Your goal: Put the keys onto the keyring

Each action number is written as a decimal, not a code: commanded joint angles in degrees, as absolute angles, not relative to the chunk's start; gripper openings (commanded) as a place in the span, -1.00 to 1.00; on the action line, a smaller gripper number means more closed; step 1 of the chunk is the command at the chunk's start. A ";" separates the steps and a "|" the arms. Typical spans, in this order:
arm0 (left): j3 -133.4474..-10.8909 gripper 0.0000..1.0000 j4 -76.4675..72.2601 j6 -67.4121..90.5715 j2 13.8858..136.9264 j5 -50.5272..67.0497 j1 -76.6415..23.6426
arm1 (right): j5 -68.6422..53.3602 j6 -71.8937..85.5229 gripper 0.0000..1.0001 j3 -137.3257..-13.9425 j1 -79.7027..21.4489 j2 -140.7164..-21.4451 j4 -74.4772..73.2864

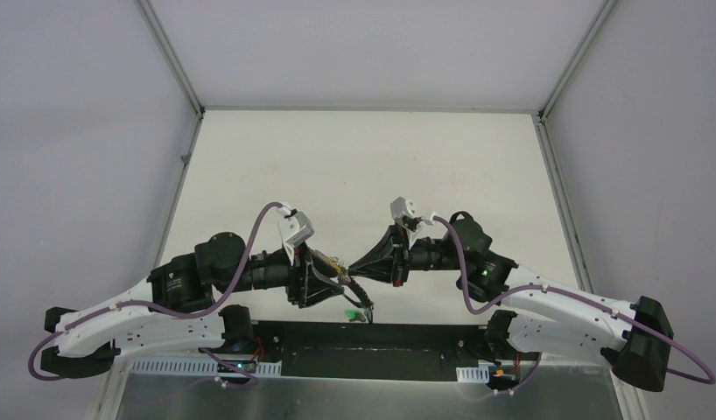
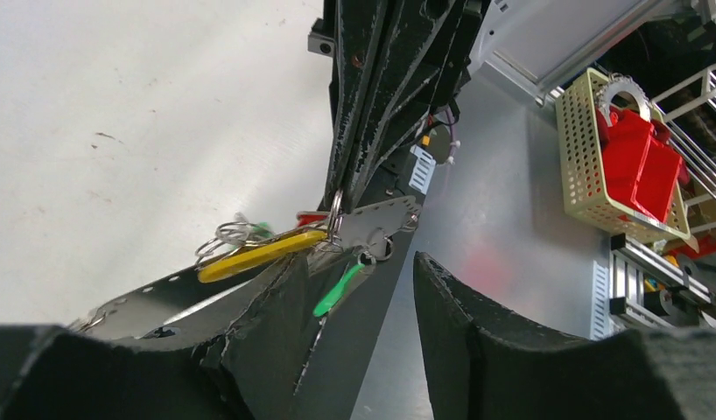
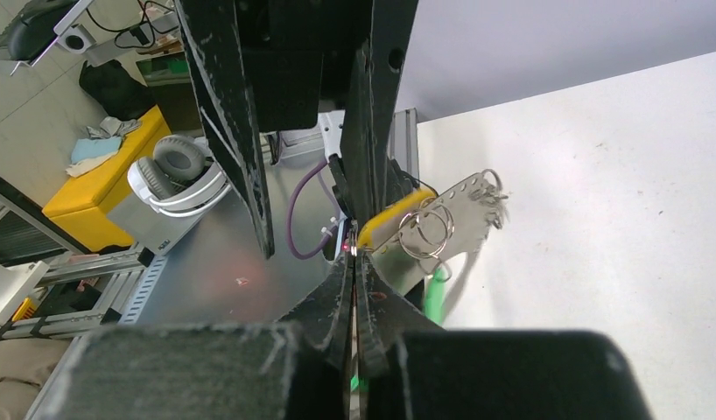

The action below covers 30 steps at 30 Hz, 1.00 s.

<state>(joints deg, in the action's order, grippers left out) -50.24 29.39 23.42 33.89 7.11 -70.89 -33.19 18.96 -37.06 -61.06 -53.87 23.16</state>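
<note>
Both arms meet high over the table's near edge. My right gripper (image 3: 354,255) is shut on the keyring (image 3: 464,208), a flat grey metal band with holes, and holds it in the air. A yellow key (image 3: 391,215) lies along the band and small wire rings (image 3: 429,229) hang from it. Below them dangles a green key (image 3: 436,293). In the left wrist view my left gripper (image 2: 359,259) stands open just under the keyring (image 2: 382,220). The green key (image 2: 337,291) hangs beside its left finger and the yellow key (image 2: 249,254) sticks out to the left. The top view shows the left gripper (image 1: 324,282) and the right gripper (image 1: 354,273) tip to tip.
The white table (image 1: 363,166) stretches away behind the grippers, walled on three sides. A metal plate (image 2: 503,219) lies past the near edge. A cream basket with a red object (image 2: 630,162) and white headphones (image 3: 181,173) sit off the table.
</note>
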 commanded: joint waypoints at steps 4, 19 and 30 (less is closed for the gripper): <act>-51.58 0.00 29.37 21.64 31.53 0.87 -71.17 | -30.08 18.30 -1.00 -37.15 -61.26 -52.23 26.20; -49.75 0.98 29.40 31.23 32.14 -6.01 -71.09 | -14.10 11.02 -1.00 -38.11 -53.34 -54.71 0.52; -51.47 0.98 29.41 31.15 39.10 -5.20 -71.13 | -18.35 7.01 -1.00 -50.23 -45.87 -79.06 -2.99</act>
<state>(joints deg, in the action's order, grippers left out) -49.93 30.61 30.92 37.17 -4.62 -70.89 -17.30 10.07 -44.12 -47.81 -72.79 -2.85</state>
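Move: The right fingers hold the keyring's edge; the bare table it is heading for lies about 14 cm ahead, 3 cm to their right and roughly 29 cm below. The keyring's middle hangs about 6 cm under them, 1 cm back and 1 cm left, with the yellow tag about 2 cm ahead, 3 cm left and 1 cm down. From the left hand that middle lies about 1 cm ahead, 2 cm right and 6 cm below. Down and forward, slowly at first and then fast, the right hand carries the keyring away from the left hand towards the open table, sinking some 16 cm. It swings about 45 degrees clockwise and nose-down, fingers still shut on the edge. The left fingers spread from half to fully open as that hand eases 3 cm forward, then dips slightly. ##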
